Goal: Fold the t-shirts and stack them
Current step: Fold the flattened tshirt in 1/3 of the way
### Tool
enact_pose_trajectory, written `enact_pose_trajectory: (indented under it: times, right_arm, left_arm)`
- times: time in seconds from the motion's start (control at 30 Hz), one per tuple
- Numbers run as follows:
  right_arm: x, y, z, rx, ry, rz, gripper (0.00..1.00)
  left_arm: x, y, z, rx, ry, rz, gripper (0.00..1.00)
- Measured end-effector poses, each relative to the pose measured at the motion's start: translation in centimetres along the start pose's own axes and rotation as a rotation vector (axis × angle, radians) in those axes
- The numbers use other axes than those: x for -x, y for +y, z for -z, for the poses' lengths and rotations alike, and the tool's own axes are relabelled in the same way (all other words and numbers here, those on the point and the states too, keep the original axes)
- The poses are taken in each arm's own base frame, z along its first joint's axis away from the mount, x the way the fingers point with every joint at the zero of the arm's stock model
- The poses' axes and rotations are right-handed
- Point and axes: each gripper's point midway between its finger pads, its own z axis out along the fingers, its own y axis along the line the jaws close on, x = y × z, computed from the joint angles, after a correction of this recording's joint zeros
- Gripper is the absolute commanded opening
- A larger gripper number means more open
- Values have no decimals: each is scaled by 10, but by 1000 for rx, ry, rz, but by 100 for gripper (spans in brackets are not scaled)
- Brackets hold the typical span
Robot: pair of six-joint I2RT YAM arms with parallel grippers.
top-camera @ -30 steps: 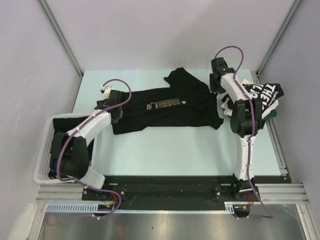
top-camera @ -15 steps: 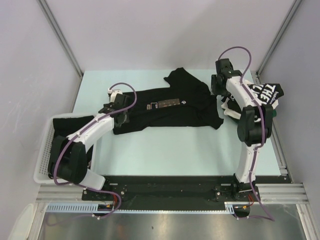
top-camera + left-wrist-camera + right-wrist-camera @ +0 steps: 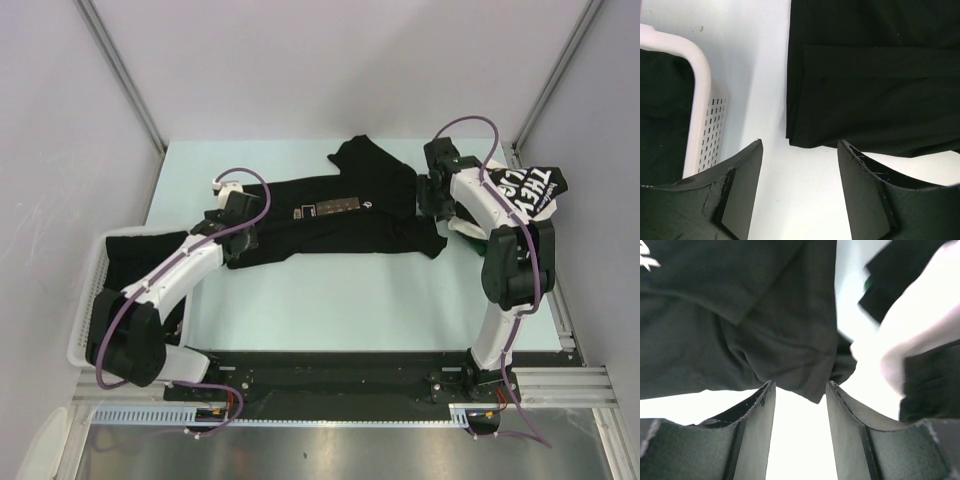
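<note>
A black t-shirt [image 3: 340, 215] with a small chest print lies spread across the middle of the table. My left gripper [image 3: 240, 232] hovers open at its left near corner. In the left wrist view that gripper [image 3: 800, 142] has only bare table between its fingers, with the shirt's folded edge [image 3: 875, 90] just ahead. My right gripper [image 3: 436, 197] is open at the shirt's right side. In the right wrist view a corner of the shirt's fabric [image 3: 812, 385] sits at the gap of that gripper [image 3: 800, 383]. A second t-shirt with white block lettering [image 3: 535, 190] lies crumpled at the far right.
A white mesh basket [image 3: 85, 330] with black cloth [image 3: 130, 250] in it stands at the table's left edge, close beside my left arm; its rim [image 3: 697, 75] shows in the left wrist view. Grey walls and metal posts enclose the table.
My left gripper has moved right and nearer, to the shirt's left near corner. My right gripper has come from the far side to the shirt's right edge and opened wider.
</note>
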Motion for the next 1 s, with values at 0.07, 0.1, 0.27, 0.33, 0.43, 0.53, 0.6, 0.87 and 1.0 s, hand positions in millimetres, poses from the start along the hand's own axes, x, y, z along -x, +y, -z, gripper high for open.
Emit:
enact_pose_trajectory:
  times: [0.07, 0.1, 0.27, 0.33, 0.43, 0.53, 0.6, 0.87, 1.0]
  right_arm:
    - [-10, 2, -3, -5, 27, 2, 49]
    - [-17, 2, -5, -14, 41, 9, 49]
    - [-37, 2, -12, -53, 83, 42, 48]
    - [-45, 2, -15, -63, 99, 51, 47]
    - [-52, -2, -19, -88, 115, 57, 47]
    - [-55, -6, -24, -110, 123, 61, 47]
    - [-55, -8, -27, -119, 127, 62, 47]
    - [-57, -13, -34, -144, 136, 65, 47]
    - [-61, -16, -40, -154, 157, 64, 46]
  left_arm:
    - [3, 2, 5, -5, -12, 8, 67]
    - [5, 3, 7, -8, -18, 13, 67]
    - [9, 7, 16, -17, -40, 36, 68]
    - [8, 8, 17, -15, -39, 36, 68]
    - [6, 11, 18, -9, -34, 33, 69]
    - [5, 12, 20, -6, -32, 32, 69]
    - [5, 13, 20, -6, -32, 32, 69]
    - [1, 12, 20, -5, -20, 49, 69]
    - [0, 13, 20, -4, -17, 48, 70]
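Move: The t-shirt's near right corner lies below the right hand, about 10 cm down, some 5 cm back and 2 cm to its right. The stacked t-shirts sit about 22 cm to that hand's right and 3 cm farther out; the shirt's print strip is roughly 28 cm to its left and 6 cm ahead. From the left hand, the same corner is some 57 cm to the right and 3 cm ahead. Fingers staying half open, the right hand sinks about 6 cm and back 4 towards the t-shirt's near right corner. ##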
